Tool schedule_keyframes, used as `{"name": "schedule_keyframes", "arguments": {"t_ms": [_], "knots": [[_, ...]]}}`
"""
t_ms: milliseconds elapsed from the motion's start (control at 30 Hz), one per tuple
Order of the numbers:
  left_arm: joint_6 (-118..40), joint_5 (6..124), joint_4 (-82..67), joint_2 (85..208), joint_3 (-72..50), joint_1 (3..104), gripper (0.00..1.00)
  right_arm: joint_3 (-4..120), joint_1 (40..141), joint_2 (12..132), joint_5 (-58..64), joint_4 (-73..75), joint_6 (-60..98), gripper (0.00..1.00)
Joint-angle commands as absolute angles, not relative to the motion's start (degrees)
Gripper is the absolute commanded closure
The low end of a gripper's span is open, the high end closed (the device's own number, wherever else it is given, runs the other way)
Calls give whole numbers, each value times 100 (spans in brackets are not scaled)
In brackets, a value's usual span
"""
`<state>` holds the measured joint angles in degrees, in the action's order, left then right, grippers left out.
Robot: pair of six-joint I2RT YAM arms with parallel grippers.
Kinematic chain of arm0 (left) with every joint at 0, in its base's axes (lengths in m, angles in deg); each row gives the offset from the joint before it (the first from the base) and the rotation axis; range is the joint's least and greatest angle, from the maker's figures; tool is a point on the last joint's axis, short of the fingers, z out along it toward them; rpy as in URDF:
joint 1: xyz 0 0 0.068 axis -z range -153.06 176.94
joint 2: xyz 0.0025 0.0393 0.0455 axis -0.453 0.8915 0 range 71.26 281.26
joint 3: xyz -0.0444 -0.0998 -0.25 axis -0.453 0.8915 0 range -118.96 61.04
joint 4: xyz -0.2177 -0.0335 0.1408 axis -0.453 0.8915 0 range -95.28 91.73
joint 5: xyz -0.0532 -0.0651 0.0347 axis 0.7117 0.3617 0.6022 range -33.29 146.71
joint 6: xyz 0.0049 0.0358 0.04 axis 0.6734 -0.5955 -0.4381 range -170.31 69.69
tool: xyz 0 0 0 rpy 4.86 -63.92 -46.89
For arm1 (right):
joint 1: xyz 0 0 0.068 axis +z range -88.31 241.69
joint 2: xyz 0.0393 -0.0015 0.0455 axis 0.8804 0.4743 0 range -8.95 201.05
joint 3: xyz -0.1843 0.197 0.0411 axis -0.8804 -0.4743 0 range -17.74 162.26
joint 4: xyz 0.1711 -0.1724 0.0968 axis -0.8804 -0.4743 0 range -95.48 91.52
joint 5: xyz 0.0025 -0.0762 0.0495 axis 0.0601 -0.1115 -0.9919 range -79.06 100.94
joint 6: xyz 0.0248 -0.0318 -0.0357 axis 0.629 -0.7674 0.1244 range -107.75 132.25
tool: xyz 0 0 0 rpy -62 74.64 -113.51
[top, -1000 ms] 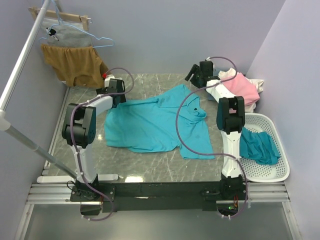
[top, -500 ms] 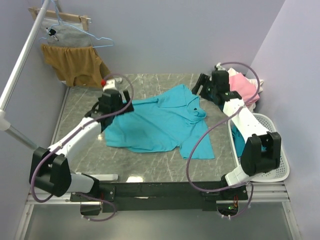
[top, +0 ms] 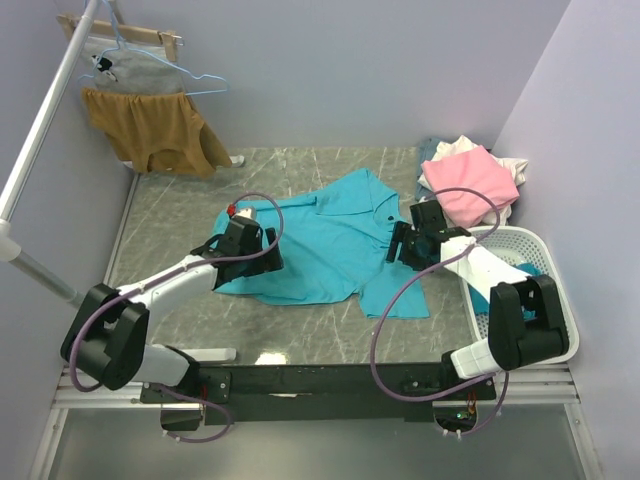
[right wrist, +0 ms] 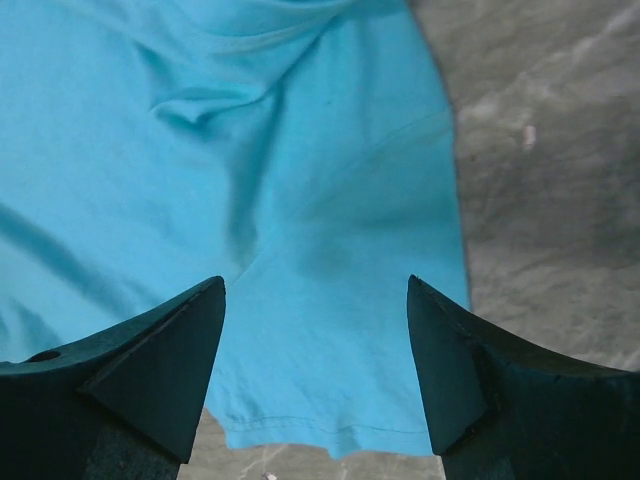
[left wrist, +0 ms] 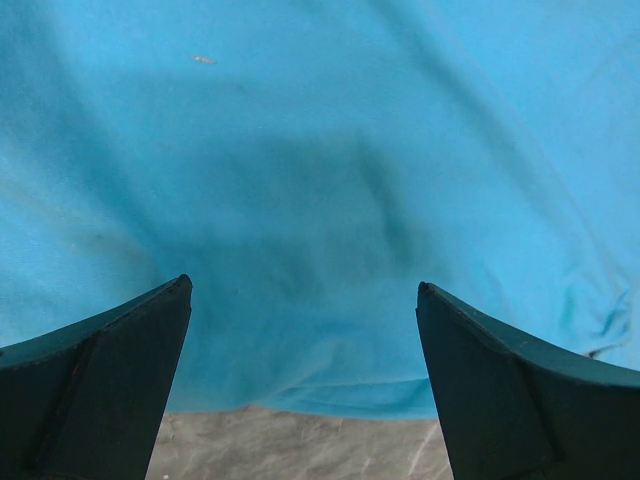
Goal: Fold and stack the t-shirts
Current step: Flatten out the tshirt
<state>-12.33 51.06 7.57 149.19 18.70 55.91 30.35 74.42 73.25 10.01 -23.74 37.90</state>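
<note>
A turquoise t-shirt with a small collar lies spread out in the middle of the marble table. My left gripper hangs open low over its left side, and in the left wrist view the cloth and its hem edge lie between the fingers. On the shirt's right side my right gripper also stands open, right wrist view, above a flap of the cloth ending in a stitched hem. Neither holds anything. A pink t-shirt tops a pile with white and pale blue cloth at the back right.
A white basket stands at the right edge with teal cloth inside, mostly behind my right arm. A mustard-brown garment and a grey one hang on a rack at the back left. A slanted rail crosses the left side.
Both arms swung from the far side toward the near side. The left gripper went from the shirt's far left corner to its left edge; the right came from beside the pink pile to the shirt's right side.
</note>
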Motion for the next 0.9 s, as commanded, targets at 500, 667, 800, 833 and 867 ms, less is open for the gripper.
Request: {"name": "schedule_keyframes", "arguments": {"t_ms": [500,667,800,833,867], "knots": [[217,2999,1705,13420,2650,5068,1,3218,8366,7964,918,-2063,3660,21],[-126,3298,1284,13463,2887,4190,1,3314,8366,8123,883,-2045,3536,21],[-355,3526,845,13770,2879,3977,1,3367,8366,8158,839,-2019,3484,21],[-468,3588,765,13840,2853,3960,1,3376,8366,8167,839,-2028,3449,21],[-522,3736,695,13928,2818,3899,0,3385,8366,8184,848,-2028,3448,20]]}}
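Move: Some 17 cm left of the left hand and 8 cm back lies the teal t-shirt's near-left corner, about 6 cm lower. The t-shirt's right sleeve lies roughly 12 cm back from the right hand, straight behind and 6 cm below. From that hand the pink cloth is about 15 cm ahead and 21 cm right, the white basket some 14 cm back and 34 cm right, both a little lower. Swinging left above the t-shirt towards its near-left corner, the left hand travels about 15 cm, first dipping and easing back a little, while its wrist turns some 35 degrees counter-clockwise. The right hand shifts about 5 cm left and sinks some 3 cm over the t-shirt beside the sleeve, turning slightly the same way. Both grippers stay open, holding nothing. ##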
